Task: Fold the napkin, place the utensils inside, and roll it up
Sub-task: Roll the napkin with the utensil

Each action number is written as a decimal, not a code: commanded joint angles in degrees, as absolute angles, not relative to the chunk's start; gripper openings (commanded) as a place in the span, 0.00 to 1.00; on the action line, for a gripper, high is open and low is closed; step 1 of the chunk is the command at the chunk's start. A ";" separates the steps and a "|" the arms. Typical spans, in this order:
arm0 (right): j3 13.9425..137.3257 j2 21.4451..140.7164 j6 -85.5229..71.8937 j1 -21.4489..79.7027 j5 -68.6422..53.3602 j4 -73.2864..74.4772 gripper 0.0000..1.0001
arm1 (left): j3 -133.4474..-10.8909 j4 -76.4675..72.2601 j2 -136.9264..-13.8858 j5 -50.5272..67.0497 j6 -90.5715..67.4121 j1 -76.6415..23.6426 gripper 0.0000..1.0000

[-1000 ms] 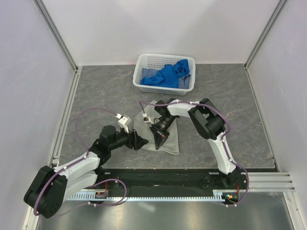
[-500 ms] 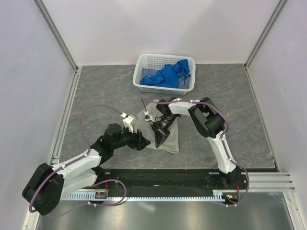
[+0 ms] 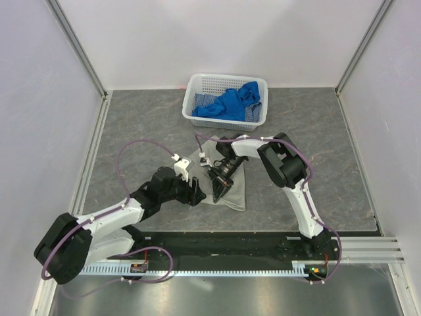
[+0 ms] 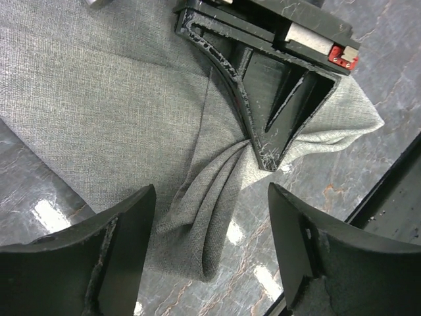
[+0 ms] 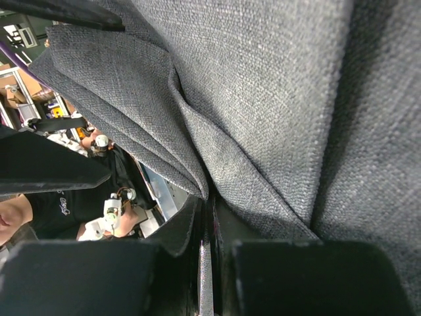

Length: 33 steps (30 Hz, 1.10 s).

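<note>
The grey-beige napkin [image 3: 237, 191] lies folded in the middle of the table, bunched into pleats where it is pinched. My right gripper [image 3: 219, 191] points down at its near left part and is shut on those pleats [image 5: 191, 164]. In the left wrist view its black tip [image 4: 266, 161] gathers the napkin [image 4: 118, 99] into a ridge. My left gripper [image 3: 197, 191] sits low just left of it, open, its fingers [image 4: 125, 224] on either side of the pleated end without touching it. The utensils are out of view.
A white basket [image 3: 197, 82] with bright blue cloths [image 3: 230, 102] stands at the back of the table. A black strip [image 3: 230, 240] runs along the near edge, close in front of the napkin's corner [image 4: 368, 122]. White walls enclose both sides.
My left arm has moved only a little, keeping its open gripper beside the napkin's pinched end. The right gripper has kept its grip and barely moved.
</note>
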<state>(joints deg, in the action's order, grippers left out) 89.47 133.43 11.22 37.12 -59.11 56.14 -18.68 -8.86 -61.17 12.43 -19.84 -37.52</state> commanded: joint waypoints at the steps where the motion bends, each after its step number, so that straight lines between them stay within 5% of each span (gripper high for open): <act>1: 91.32 134.91 13.27 36.30 -59.24 54.67 0.00 | -21.44 -8.00 -62.75 10.46 -16.52 -38.67 0.71; 12: 91.58 135.44 12.83 35.60 -59.59 54.67 0.00 | -25.13 -3.70 -67.67 7.92 -15.64 -40.87 0.55; 21: 92.28 134.47 12.31 35.33 -59.41 54.58 0.00 | -28.12 -0.53 -71.19 7.03 -16.17 -41.04 0.28; 25: 92.72 133.77 11.95 35.24 -59.50 54.41 0.01 | -30.14 1.84 -74.35 7.47 -16.44 -41.04 0.06; 33: 87.99 124.55 5.11 33.66 -55.55 47.30 0.41 | -32.42 5.01 -75.15 8.17 -17.93 -40.96 0.02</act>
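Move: The loose end of the napkin's near fold sits between the left hand's open fingers, about 3 cm below them and barely 1 cm forward and 1 cm right. The right gripper's tips, already pinching the same fold, are some 6 cm to this hand's right, 1 cm ahead and 4 cm lower. The napkin's free near corner lies about 14 cm right and 4 cm back. From the right hand, the loose fold end is 5 cm left, level fore and aft, 1 cm higher. Downward, by about 3 cm, the left hand sinks onto the loose end of the fold, tipping down slightly with its left side rising some 10 degrees, and closes from wide open until it pinches the cloth. The right hand keeps its pinch, creeps roughly 1.5 cm forward with the fold, and begins to part its fingers slightly at the very end. ##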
